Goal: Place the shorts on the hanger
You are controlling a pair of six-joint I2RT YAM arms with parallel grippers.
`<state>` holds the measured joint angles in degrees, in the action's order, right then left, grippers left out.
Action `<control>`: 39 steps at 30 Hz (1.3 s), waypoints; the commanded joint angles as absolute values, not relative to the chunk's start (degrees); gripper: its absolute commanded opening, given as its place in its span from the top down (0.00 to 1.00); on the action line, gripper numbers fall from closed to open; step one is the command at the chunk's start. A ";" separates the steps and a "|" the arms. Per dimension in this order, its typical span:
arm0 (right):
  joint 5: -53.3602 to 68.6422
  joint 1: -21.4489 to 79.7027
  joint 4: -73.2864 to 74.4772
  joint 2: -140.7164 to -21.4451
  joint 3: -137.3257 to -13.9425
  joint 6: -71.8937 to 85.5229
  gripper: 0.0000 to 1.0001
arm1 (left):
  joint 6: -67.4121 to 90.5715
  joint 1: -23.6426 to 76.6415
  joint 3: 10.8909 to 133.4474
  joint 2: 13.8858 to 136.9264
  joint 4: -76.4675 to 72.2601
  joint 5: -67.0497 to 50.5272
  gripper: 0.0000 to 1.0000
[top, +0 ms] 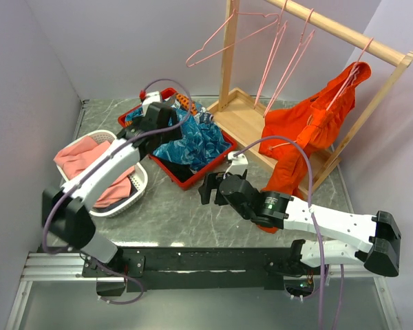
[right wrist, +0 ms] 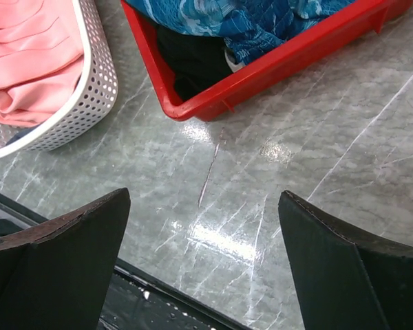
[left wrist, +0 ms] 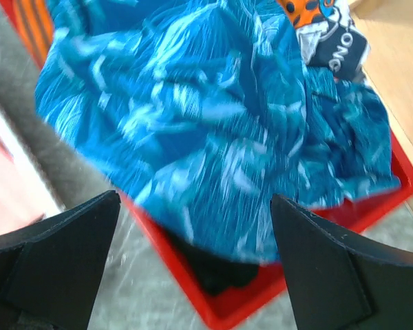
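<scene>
The teal-blue leaf-print shorts (top: 191,146) lie crumpled in a red bin (top: 208,172); they fill the left wrist view (left wrist: 213,124) and show at the top of the right wrist view (right wrist: 241,17). My left gripper (top: 166,110) is open and empty, hovering over the shorts' near-left part (left wrist: 193,206). My right gripper (top: 208,187) is open and empty above bare table (right wrist: 203,206), just in front of the bin. Several pink wire hangers hang on the wooden rail; one (top: 224,38) sticks out to the left, two (top: 286,58) hang edge-on.
A white perforated basket (top: 134,189) with pink cloth stands at the left, also in the right wrist view (right wrist: 89,96). An orange garment (top: 310,127) hangs from the wooden rail (top: 344,31) at the right, over the rack's wooden base (top: 244,117). Black cloth (right wrist: 189,62) lies under the shorts.
</scene>
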<state>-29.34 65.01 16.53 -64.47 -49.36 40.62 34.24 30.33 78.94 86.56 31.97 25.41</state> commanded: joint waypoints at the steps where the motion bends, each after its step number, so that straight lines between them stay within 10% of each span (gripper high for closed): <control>1: -31.82 65.30 16.09 -62.84 -49.48 40.78 0.04 | 30.06 29.53 89.00 94.64 31.19 26.18 0.02; 15: -31.29 65.30 16.17 -62.40 -47.64 42.01 0.04 | 27.33 29.18 99.49 111.53 34.89 31.99 0.28; 22: -31.46 65.21 15.47 -63.81 -48.51 41.66 0.04 | 25.93 28.21 100.81 109.08 34.79 31.47 0.99; 39: -32.34 63.11 16.52 -72.68 -61.78 35.87 0.03 | 35.77 19.17 71.39 63.64 38.85 22.32 0.99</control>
<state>-29.78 64.01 17.56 -70.78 -56.99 38.41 33.15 24.53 78.13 67.53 38.06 25.89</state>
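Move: The blue shorts lie bunched in the red container, their middle about 8 cm ahead of the open left hand, 5 cm to its right and 9 cm below. The container is centred roughly 7 cm ahead, 4 cm right and 13 cm down, with an orange-patterned cloth some 20 cm ahead, 5 cm right and 9 cm down; the white basket is 22 cm left, 5 cm back and 16 cm below. From the right hand the shorts lie about 24 cm ahead, 8 cm left and 7 cm below. The left fingers pinch the blue shorts after reaching about 8 cm forward and as far down, rolling left side up some 15 degrees as they close. Keeping hold, the hand then speeds up about 18 cm, back towards the base and left, the wrist tilting up. The open right hand dips slightly, then rises some 3 cm, easing forward and left. ##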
